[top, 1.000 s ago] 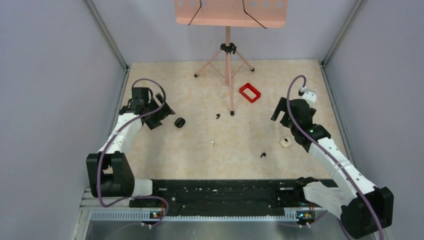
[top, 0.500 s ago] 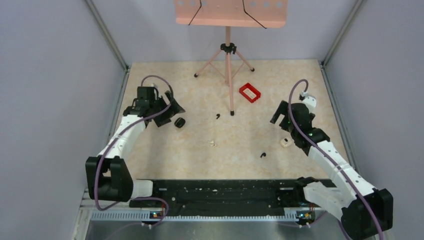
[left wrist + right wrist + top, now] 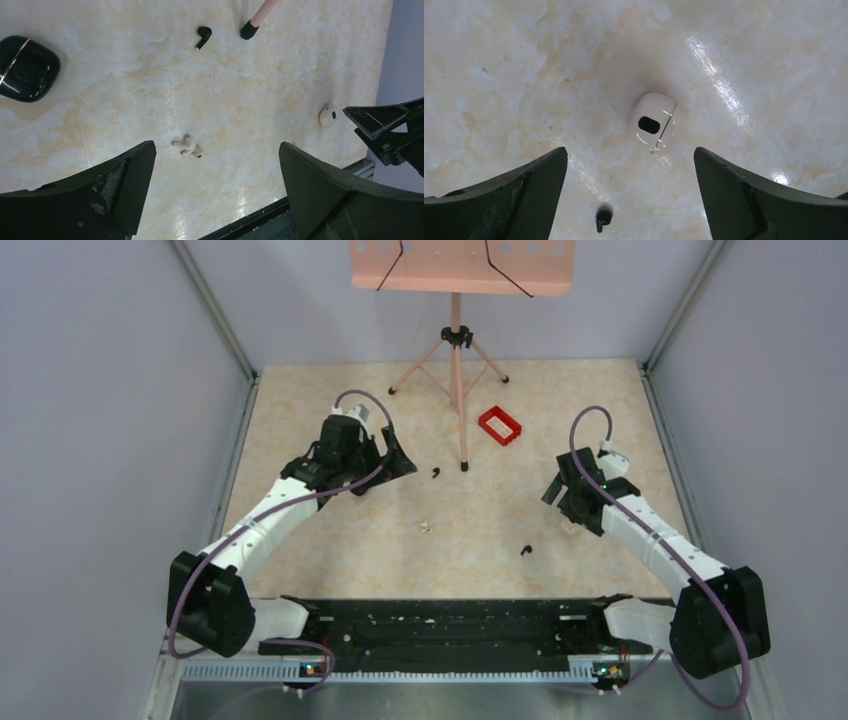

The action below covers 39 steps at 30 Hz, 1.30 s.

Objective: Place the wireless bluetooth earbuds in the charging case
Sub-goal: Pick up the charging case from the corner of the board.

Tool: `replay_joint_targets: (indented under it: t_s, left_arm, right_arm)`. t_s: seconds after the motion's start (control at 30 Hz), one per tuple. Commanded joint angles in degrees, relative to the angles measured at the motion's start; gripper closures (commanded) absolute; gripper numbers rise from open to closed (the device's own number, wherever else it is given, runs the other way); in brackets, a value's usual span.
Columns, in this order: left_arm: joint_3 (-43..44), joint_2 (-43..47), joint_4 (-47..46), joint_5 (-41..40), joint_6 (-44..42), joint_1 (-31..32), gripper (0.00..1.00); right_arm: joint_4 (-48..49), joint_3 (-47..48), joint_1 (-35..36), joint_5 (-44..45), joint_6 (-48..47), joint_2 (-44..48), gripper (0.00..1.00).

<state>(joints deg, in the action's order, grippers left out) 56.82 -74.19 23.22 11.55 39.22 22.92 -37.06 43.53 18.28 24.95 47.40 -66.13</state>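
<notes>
The charging case (image 3: 25,67), glossy black and closed, lies on the table at the upper left of the left wrist view; in the top view my left arm covers it. One black earbud (image 3: 435,472) (image 3: 203,34) lies just right of my left gripper (image 3: 392,455) (image 3: 216,147), which hangs open over bare table. The other black earbud (image 3: 526,549) (image 3: 602,217) lies below and left of my right gripper (image 3: 562,487) (image 3: 630,150), also open and holding nothing.
Two white earbuds lie mid-table and a white case (image 3: 653,121) (image 3: 328,115) under my right gripper. A red tray (image 3: 500,425) sits at the back right. A music stand's tripod (image 3: 456,350) stands at the back, one foot (image 3: 248,29) near the first black earbud.
My left arm has swung right, past the black case toward the table's middle, its jaws widening. My right gripper has shifted slightly nearer, over the white case.
</notes>
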Motion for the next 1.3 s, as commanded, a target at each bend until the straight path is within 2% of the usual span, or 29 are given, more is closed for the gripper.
replay_joint_targets:
  t_s: [0.0, 0.17, 0.4, 0.5, 0.6, 0.77, 0.9, 1.1, 1.2, 1.27]
  left_arm:
    - [-0.49, 1.70, -2.93, -3.03, 0.72, -0.02, 0.01]
    - [-0.13, 1.46, -2.81, -2.69, 0.98, 0.02, 0.01]
    - [-0.97, 0.69, -4.06, -0.48, 3.89, -0.03, 0.01]
    - [-0.60, 0.72, -5.17, 2.61, 1.13, 0.25, 0.01]
    - [0.80, 0.68, -3.56, 2.42, -1.45, 0.54, 0.01]
    - [1.57, 0.62, -1.78, 1.81, -3.26, 0.55, 0.01]
    - [1.37, 0.63, -1.78, 1.80, -3.36, 0.63, 0.01]
    - [1.45, 0.31, -1.69, 2.07, -4.35, 0.63, 0.01]
    - [1.98, 0.02, -1.16, 2.56, -5.32, 0.68, 0.01]
    - [1.97, 0.02, -1.11, 2.03, -5.56, 0.72, 0.01]
  right_arm:
    - [-5.22, 0.05, -1.55, 0.74, 6.56, -1.55, 0.04]
    - [0.60, -4.02, -6.65, -6.75, 5.85, -1.68, 0.09]
    - [6.00, -6.79, -8.30, -14.00, 5.23, -3.46, 0.04]
    - [9.36, -7.49, -8.30, -17.56, 4.07, -4.34, 0.03]
    - [11.36, -7.29, -8.29, -17.37, 2.80, -5.68, 0.03]
    - [10.29, -5.12, -8.29, -12.18, 0.95, -10.12, 0.04]
    - [8.87, -3.45, -8.32, -9.62, 0.46, -13.56, 0.11]
    - [9.02, -3.54, -8.31, -9.91, 0.27, -14.32, 0.33]
    - [10.13, -3.74, -8.33, -11.34, -1.57, -13.39, 0.38]
    - [11.34, -4.11, -8.29, -12.88, -3.66, -12.23, 0.49]
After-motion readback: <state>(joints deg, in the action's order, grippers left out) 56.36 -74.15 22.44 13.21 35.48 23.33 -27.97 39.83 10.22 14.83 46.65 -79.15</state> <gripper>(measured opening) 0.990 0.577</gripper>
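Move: The white charging case lies some 7 cm below the right hand, at most 1 cm back and 1 cm to its right. From the case, a black earbud lies about 9 cm to the left and 5 cm nearer the base, and the white earbuds about 31 cm to the left, level with it. From the left hand the case is roughly 36 cm to the right, 5 cm back and 15 cm down. Right hand sinks about 7 cm, swinging back then forward, and closes its fingers partway onto the white charging case. ##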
